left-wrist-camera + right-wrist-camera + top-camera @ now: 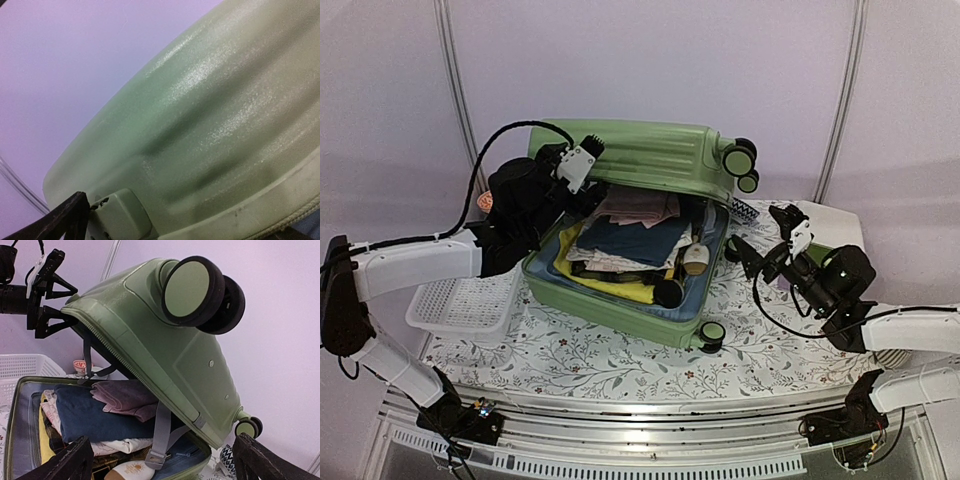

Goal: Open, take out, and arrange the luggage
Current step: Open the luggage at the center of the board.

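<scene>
The light-green luggage (655, 155) lies half open on the table, its lid (165, 350) tilted up over the base (610, 312). Inside are folded clothes: a navy piece (95, 412), a purple towel (125, 397), a white bottle (132, 471) and a grey strap (162, 432). My left gripper (582, 172) is at the lid's left edge, open, with the rim between its spread fingers (50, 270). The lid fills the left wrist view (200, 125). My right gripper (760, 232) is open to the right of the luggage, facing into the gap and holding nothing.
A white perforated basket (465, 305) stands left of the luggage. A small blue-and-white patterned item (745, 210) lies behind its right corner. The black wheels (192, 290) stick out towards my right gripper. A floral cloth (620, 360) covers the table.
</scene>
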{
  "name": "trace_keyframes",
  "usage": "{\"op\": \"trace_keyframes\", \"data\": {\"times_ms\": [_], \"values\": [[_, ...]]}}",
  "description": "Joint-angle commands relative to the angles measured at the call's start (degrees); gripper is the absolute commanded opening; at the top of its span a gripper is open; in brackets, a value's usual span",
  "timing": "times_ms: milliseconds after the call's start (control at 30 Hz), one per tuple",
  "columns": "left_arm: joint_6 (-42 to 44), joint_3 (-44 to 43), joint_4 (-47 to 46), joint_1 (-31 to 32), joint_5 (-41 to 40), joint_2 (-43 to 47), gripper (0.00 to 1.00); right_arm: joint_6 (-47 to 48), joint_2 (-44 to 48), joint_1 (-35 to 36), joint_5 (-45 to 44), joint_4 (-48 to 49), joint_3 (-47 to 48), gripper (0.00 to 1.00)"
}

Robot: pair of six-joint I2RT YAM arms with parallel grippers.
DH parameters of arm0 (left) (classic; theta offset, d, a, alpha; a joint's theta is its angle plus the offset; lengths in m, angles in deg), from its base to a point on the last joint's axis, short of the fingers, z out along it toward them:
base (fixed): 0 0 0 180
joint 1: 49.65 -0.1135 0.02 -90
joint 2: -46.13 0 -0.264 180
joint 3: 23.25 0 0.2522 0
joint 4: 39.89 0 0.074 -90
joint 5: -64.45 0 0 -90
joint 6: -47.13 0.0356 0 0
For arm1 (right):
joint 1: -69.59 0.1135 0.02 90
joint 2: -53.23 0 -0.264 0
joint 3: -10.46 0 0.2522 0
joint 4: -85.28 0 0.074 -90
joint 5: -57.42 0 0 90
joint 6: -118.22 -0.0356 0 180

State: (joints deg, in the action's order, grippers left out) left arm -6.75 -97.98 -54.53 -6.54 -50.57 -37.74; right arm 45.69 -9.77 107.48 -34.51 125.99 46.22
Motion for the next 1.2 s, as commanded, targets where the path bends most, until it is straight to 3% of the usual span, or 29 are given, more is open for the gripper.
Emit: {"op": "trace_keyframes", "data": {"times_ms": [0,200,400,600,700,933,1167], "values": [[-6.7,-2.1,-1.6,-0.1,1.0,0.9,0.98,1.6,-5.0,0.6,-3.2,12.1,0.3,0.99],[-7.2,-2.2,-1.8,-0.2,1.2,1.2,0.98,5.7,-13.3,2.1,-6.0,26.0,0.9,1.0],[-7.2,-2.7,-1.6,-0.2,1.6,1.2,0.98,16.0,-24.6,4.8,-10.8,39.1,6.2,0.99],[-6.8,-2.4,-1.2,-0.1,1.5,1.3,0.98,17.8,-31.0,5.2,-10.6,40.3,13.0,0.94],[-6.8,-2.3,-1.0,-0.2,1.5,1.4,0.98,17.3,-33.5,5.2,-11.6,39.7,15.8,0.87],[-5.8,-2.6,-0.9,-0.1,1.3,1.4,0.98,17.2,-36.7,5.3,-14.4,41.0,19.6,0.52],[-7.3,-3.5,0.9,-0.1,2.3,1.9,0.98,18.5,-35.3,5.3,-20.1,31.8,24.4,0.22]]}}
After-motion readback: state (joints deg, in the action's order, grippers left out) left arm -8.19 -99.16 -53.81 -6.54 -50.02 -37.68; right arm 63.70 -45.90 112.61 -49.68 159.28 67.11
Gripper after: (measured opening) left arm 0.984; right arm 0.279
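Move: The right hand's target is the raised luggage lid's rim at its near right corner: about 8 cm ahead, 5 cm left and 4 cm above. The lid's near wheel lies roughly 8 cm ahead, 4 cm left and 10 cm above the hand; the pink towel lies some 18 cm ahead, 16 cm left and 13 cm below it. From the left hand, already at the lid's other near corner, that rim spot is about 17 cm right, 3 cm back and 3 cm lower. Bring the open right gripper forward and left, rising a little towards the end, about 10 cm in all, to the lid's rim just under the near wheel. Tip the fingers up some 20 degrees and turn them clockwise about 15, then close them most of the way to pinch the rim. Hold the left hand in place, fingers open, still propping the lid. ##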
